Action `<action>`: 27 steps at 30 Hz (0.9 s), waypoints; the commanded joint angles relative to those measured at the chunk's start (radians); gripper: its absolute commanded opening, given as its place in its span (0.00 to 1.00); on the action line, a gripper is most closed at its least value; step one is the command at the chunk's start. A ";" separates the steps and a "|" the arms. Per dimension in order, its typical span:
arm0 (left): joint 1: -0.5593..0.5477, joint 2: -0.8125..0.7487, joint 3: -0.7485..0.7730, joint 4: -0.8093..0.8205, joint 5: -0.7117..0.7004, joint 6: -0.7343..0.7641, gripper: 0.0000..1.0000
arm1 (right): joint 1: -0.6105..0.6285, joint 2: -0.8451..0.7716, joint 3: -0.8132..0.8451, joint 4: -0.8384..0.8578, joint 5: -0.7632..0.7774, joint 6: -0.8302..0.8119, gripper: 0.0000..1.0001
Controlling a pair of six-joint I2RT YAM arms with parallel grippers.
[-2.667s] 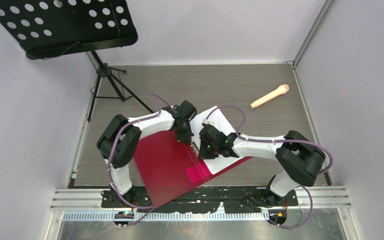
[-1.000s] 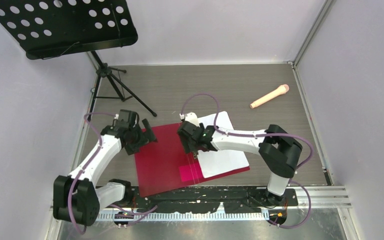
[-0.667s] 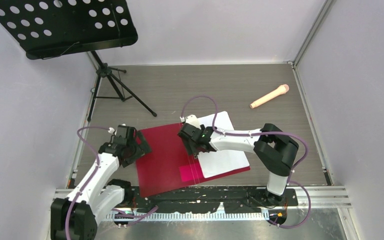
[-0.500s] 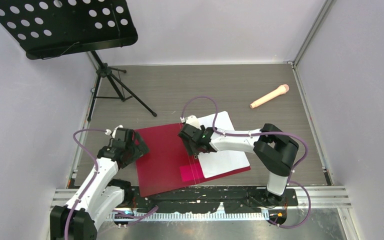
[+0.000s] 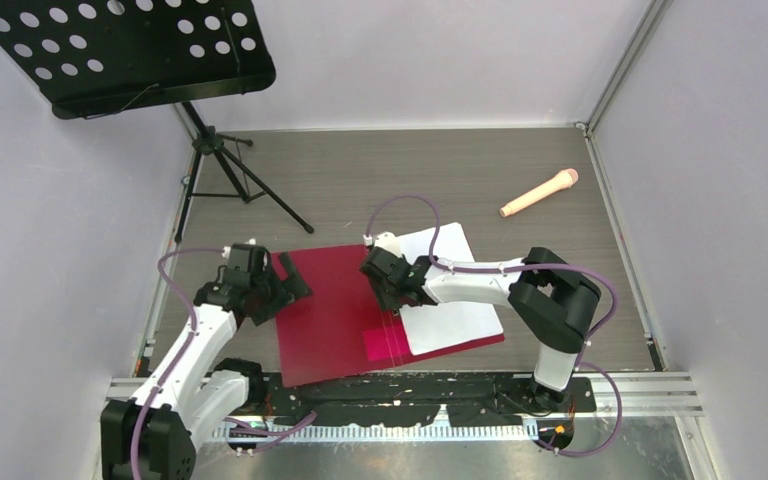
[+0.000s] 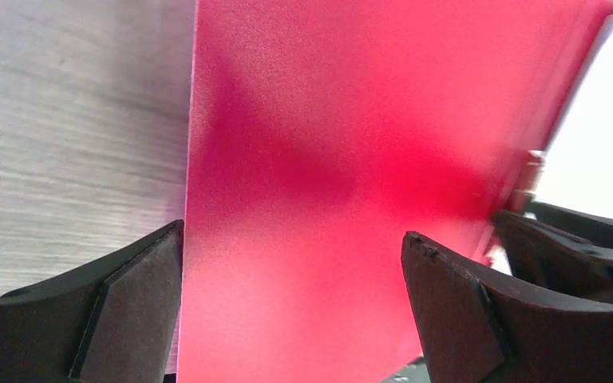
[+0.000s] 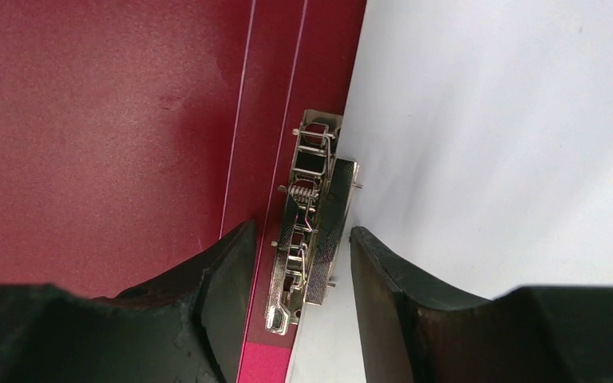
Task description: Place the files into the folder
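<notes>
The folder [image 5: 325, 310] lies open and flat on the table, dark red, with its metal spine clip [image 7: 307, 231] down the middle. The files [image 5: 452, 290], white sheets, rest on its right half beside the clip. My right gripper [image 5: 393, 290] hangs over the spine, open; its fingers [image 7: 223, 279] straddle the clip with a thin gap on each side. My left gripper [image 5: 282, 284] is wide open over the left edge of the folder's red cover [image 6: 327, 159], holding nothing. A pink patch [image 5: 384, 343] shows near the spine's near end.
A black music stand [image 5: 130, 50] on a tripod [image 5: 228, 165] occupies the far left. A beige microphone [image 5: 540, 192] lies at the far right. Grey walls enclose the table; a metal rail [image 5: 410, 395] runs along the near edge.
The right gripper's jaws have widened around the spine clip. The left gripper has risen a little and moved left, onto the cover's left edge, still wide open.
</notes>
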 commanded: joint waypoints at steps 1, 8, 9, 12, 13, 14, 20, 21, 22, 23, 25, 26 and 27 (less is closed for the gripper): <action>0.002 -0.016 0.159 -0.004 0.192 0.048 0.97 | -0.001 -0.014 -0.001 0.015 -0.054 0.016 0.51; 0.002 -0.047 0.281 -0.029 0.314 0.066 0.96 | -0.003 -0.019 0.025 0.022 -0.091 0.026 0.51; 0.002 -0.054 0.292 -0.021 0.332 0.064 0.97 | -0.003 -0.022 0.027 0.030 -0.102 0.029 0.51; 0.000 -0.061 0.324 0.010 0.388 0.047 0.97 | -0.003 -0.015 0.042 0.046 -0.128 0.042 0.51; -0.002 -0.057 0.333 0.021 0.408 0.038 0.97 | -0.004 -0.010 0.045 0.058 -0.143 0.045 0.51; -0.007 -0.052 0.340 0.032 0.419 0.033 0.96 | -0.005 -0.001 0.052 0.070 -0.161 0.052 0.51; -0.065 -0.029 0.370 0.104 0.430 -0.009 0.96 | -0.012 0.028 0.089 0.133 -0.218 0.082 0.51; -0.076 -0.023 0.376 0.114 0.430 -0.015 0.96 | -0.013 0.030 0.090 0.143 -0.220 0.087 0.51; -0.088 -0.014 0.380 0.123 0.429 -0.018 0.96 | -0.014 0.033 0.096 0.155 -0.228 0.096 0.51; -0.100 -0.005 0.388 0.129 0.422 -0.020 0.96 | -0.017 0.034 0.099 0.163 -0.242 0.105 0.51; -0.123 0.015 0.401 0.141 0.410 -0.028 0.96 | -0.022 0.034 0.096 0.182 -0.253 0.117 0.51; -0.137 0.026 0.408 0.147 0.403 -0.030 0.96 | -0.024 0.030 0.092 0.195 -0.257 0.121 0.51; -0.152 0.035 0.417 0.149 0.386 -0.032 0.96 | -0.029 0.022 0.079 0.205 -0.270 0.132 0.52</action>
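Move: The red cover's free left edge lies about 3 cm to the left hand's left, level with it fore and aft and roughly 1 cm below. From that hand the metal clip is some 23 cm to the right, level, 3 cm lower. The right hand is right over the clip, about 2 cm below it; from this hand the files' middle lies about 11 cm right and 2 cm ahead, the pink patch 9 cm back and 1 cm left. Up and to the right, with a little forward at the start, the open left hand lifts some 17 cm and carries across about 10 cm, its left finger still against the cover's free edge from the outside; the fingers swing outward and right while the hand turns about 20 degrees clockwise. The right hand first waits astride the clip, then slides about 6 cm left, fingertips tilting left, its opening kept. ##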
